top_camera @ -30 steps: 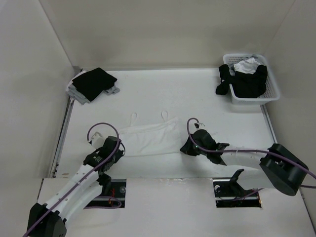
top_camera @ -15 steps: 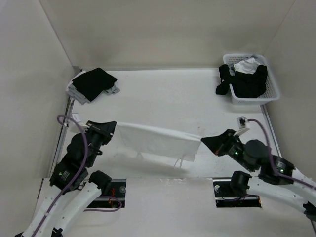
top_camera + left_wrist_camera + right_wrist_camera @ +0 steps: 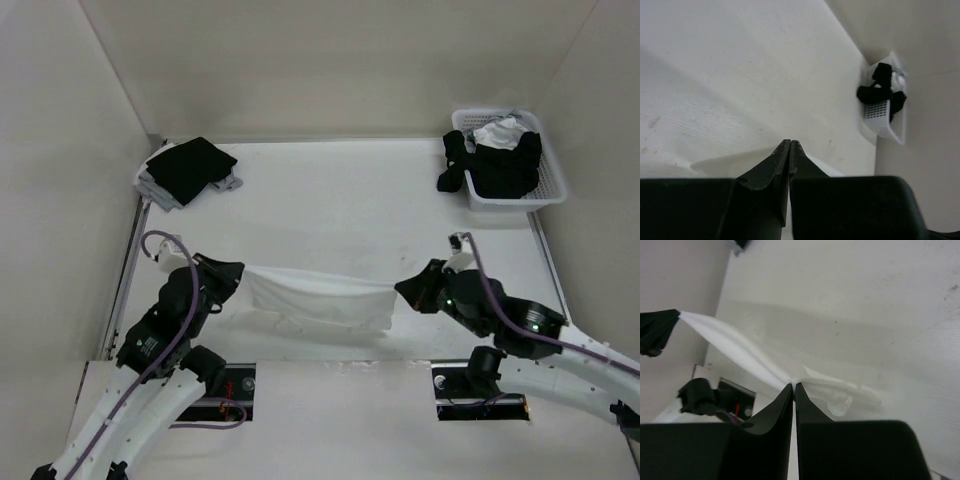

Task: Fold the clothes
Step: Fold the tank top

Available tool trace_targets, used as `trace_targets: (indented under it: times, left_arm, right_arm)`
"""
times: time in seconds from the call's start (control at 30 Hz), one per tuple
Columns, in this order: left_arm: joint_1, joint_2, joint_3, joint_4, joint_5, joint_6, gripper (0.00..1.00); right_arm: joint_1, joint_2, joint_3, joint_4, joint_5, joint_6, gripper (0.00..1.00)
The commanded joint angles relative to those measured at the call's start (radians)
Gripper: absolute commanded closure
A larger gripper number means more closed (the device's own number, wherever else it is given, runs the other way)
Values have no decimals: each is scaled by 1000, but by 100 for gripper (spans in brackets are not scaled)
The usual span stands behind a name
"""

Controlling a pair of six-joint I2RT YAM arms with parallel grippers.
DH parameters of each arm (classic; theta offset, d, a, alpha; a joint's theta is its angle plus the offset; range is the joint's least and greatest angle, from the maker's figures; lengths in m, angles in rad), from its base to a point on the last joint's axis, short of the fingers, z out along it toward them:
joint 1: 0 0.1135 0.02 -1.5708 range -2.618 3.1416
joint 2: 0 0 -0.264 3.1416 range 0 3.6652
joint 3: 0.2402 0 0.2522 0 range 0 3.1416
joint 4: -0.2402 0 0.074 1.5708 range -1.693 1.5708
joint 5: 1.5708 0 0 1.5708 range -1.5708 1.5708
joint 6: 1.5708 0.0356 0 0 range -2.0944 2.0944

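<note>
The clothes [image 3: 320,297], a thin white top, hang stretched in a band between my two grippers above the near part of the table. My left gripper [image 3: 238,272] is shut on the band's left end, and my right gripper [image 3: 400,290] is shut on its right end. In the right wrist view the jaws [image 3: 793,386] pinch the fabric [image 3: 735,345], which runs taut to the left gripper [image 3: 676,315]. In the left wrist view the jaws [image 3: 790,142] are pressed together, with a sliver of white fabric [image 3: 826,170] beside them.
A white basket [image 3: 548,182] with dark and white garments stands at the back right, also in the left wrist view [image 3: 886,126]. A black folded garment [image 3: 190,168] on grey cloth lies at the back left. Walls enclose the table on three sides.
A second ago the top lay flat on the table with the grippers at its near corners. Both arms have lifted it and pulled it taut, then brought it slightly lower and nearer.
</note>
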Motion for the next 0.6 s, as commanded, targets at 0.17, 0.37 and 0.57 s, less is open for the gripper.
trace_targets:
  times: [0.17,0.37,0.57]
  left_arm:
    - [121,258,-112,334,65,56,100]
    - [156,321,1,463,126,111,100]
    - [49,146,1,361,56,136,100]
  right_arm:
    - [-422,191,-212,434,-442,-120,93]
    - [-451,187,-82,442,-389,-243,93]
    - [-320,43,-64,304,-292,-218,92]
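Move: Both hands are still pinching the tank top by its hem corners, well above the table. Its middle hangs about 20 cm to the right of the left hand, 5 cm back and 6 cm lower; from the right hand it is some 19 cm to the left, level front to back and 6 cm lower. The folded pile lies about 38 cm ahead of the left hand, 20 cm to its left and 20 cm down. The basket stands roughly 40 cm ahead of the right hand, 34 cm to its right and 18 cm down. Both hands flick the hanging tank top: they swing forward about 7 cm while dipping, the right by some 10 cm and the left by 6 or so, wrists tipping down about 10 degrees. They then sweep back up to around their starting height, easing back a centimetre or so and tilting the fingertips up past their first angle, with the shut fingers keeping the hem corners and the hands drawing about 3 cm nearer each other. ##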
